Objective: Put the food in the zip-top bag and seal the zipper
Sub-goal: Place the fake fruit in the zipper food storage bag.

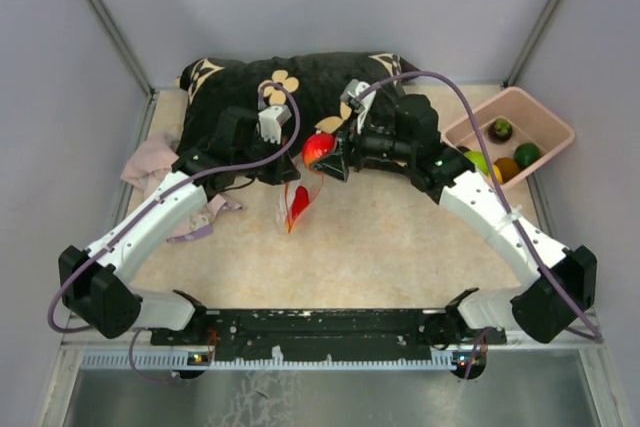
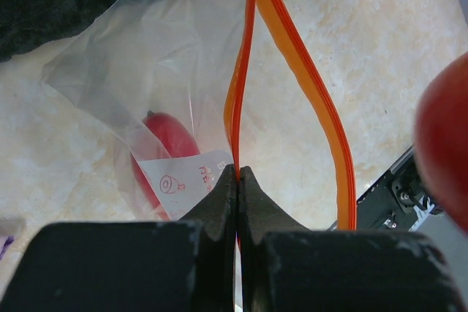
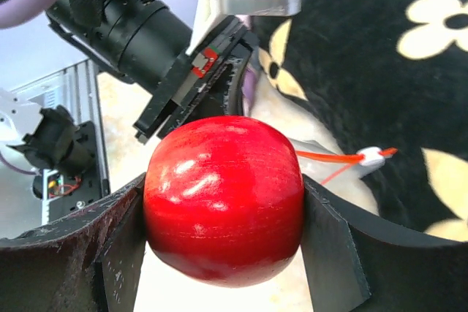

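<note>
My left gripper (image 2: 238, 173) is shut on one side of the zipper (image 2: 248, 49) and holds the zip-top bag (image 2: 146, 56) up with its mouth spread apart. A red piece of food (image 2: 172, 140) lies inside the bag, which hangs over the table (image 1: 297, 205). My right gripper (image 3: 223, 210) is shut on a round glossy red toy fruit (image 3: 223, 199), held just right of the left gripper (image 1: 275, 162) and above the bag's mouth (image 1: 318, 148). The white slider (image 3: 371, 156) sits at the end of the orange strip.
A pink bin (image 1: 545, 117) at the back right holds more food: a dark piece (image 1: 501, 129), a green one (image 1: 527, 154), an orange one (image 1: 507, 167). A black flowered cushion (image 1: 300, 82) lies along the back. A pink cloth (image 1: 150, 162) lies at the left.
</note>
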### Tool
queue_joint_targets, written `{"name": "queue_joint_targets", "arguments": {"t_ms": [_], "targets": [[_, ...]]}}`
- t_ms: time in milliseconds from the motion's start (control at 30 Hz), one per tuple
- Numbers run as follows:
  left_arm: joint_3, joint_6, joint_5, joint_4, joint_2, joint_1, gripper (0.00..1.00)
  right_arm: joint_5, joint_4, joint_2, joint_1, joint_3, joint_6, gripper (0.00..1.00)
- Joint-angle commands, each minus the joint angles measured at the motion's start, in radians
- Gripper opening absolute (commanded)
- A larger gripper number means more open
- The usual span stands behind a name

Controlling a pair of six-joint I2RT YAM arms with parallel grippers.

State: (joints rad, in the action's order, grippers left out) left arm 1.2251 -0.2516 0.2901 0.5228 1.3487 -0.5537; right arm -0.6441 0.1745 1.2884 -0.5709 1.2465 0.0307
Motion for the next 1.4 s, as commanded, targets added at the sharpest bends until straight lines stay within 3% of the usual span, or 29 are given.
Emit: {"name": "queue_joint_targets", "arguments": {"t_ms": [0, 300, 600, 833, 1367], "targets": [[0.011, 0.016, 0.017, -0.021, -0.035, 0.007, 0.00, -0.103, -0.249, 0.024, -0.025, -0.083, 0.064, 0.23], [0.017, 0.009, 0.029, -0.020, -0.030, 0.007, 0.00, -0.159, -0.546, 0.074, -0.048, -0.250, 0.191, 0.21], [0.014, 0.005, 0.032, -0.020, -0.019, 0.007, 0.00, -0.142, -0.617, 0.032, -0.062, -0.276, 0.247, 0.19], [0.012, -0.001, 0.042, -0.026, -0.032, 0.007, 0.00, -0.132, -0.665, 0.094, -0.066, -0.323, 0.241, 0.18], [0.011, 0.003, 0.078, -0.033, -0.056, 0.007, 0.00, 0.041, -0.451, 0.166, -0.066, -0.346, 0.062, 0.17]]}}
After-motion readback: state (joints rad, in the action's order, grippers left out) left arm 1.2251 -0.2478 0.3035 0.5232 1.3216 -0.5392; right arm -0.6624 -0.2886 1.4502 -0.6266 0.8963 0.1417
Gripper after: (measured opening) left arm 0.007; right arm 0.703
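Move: The round red fruit is already in my right fingers. The open mouth of the zipper bag lies about 10 cm below that hand, some 3 cm to its left and 1 cm back. The long red fruit already in the bag is roughly 21 cm below and 5 cm left, neither ahead nor back; the black pillow's middle is some 22 cm ahead, level sideways and about 21 cm down. From my left hand, pinching one rim, the mouth is about 4 cm right, 1 cm back, at its height. I lower the round red fruit into the bag's mouth with my right hand, sinking about 13 cm in all: first down while easing some 4 cm left and slightly back, then a brief 2 cm lift, then steadily down again, drifting forward. The wrist swings about 10 degrees counter-clockwise and mostly back; the fingers keep their grip. My left hand stays in place, still pinching the rim to hold the bag open. ##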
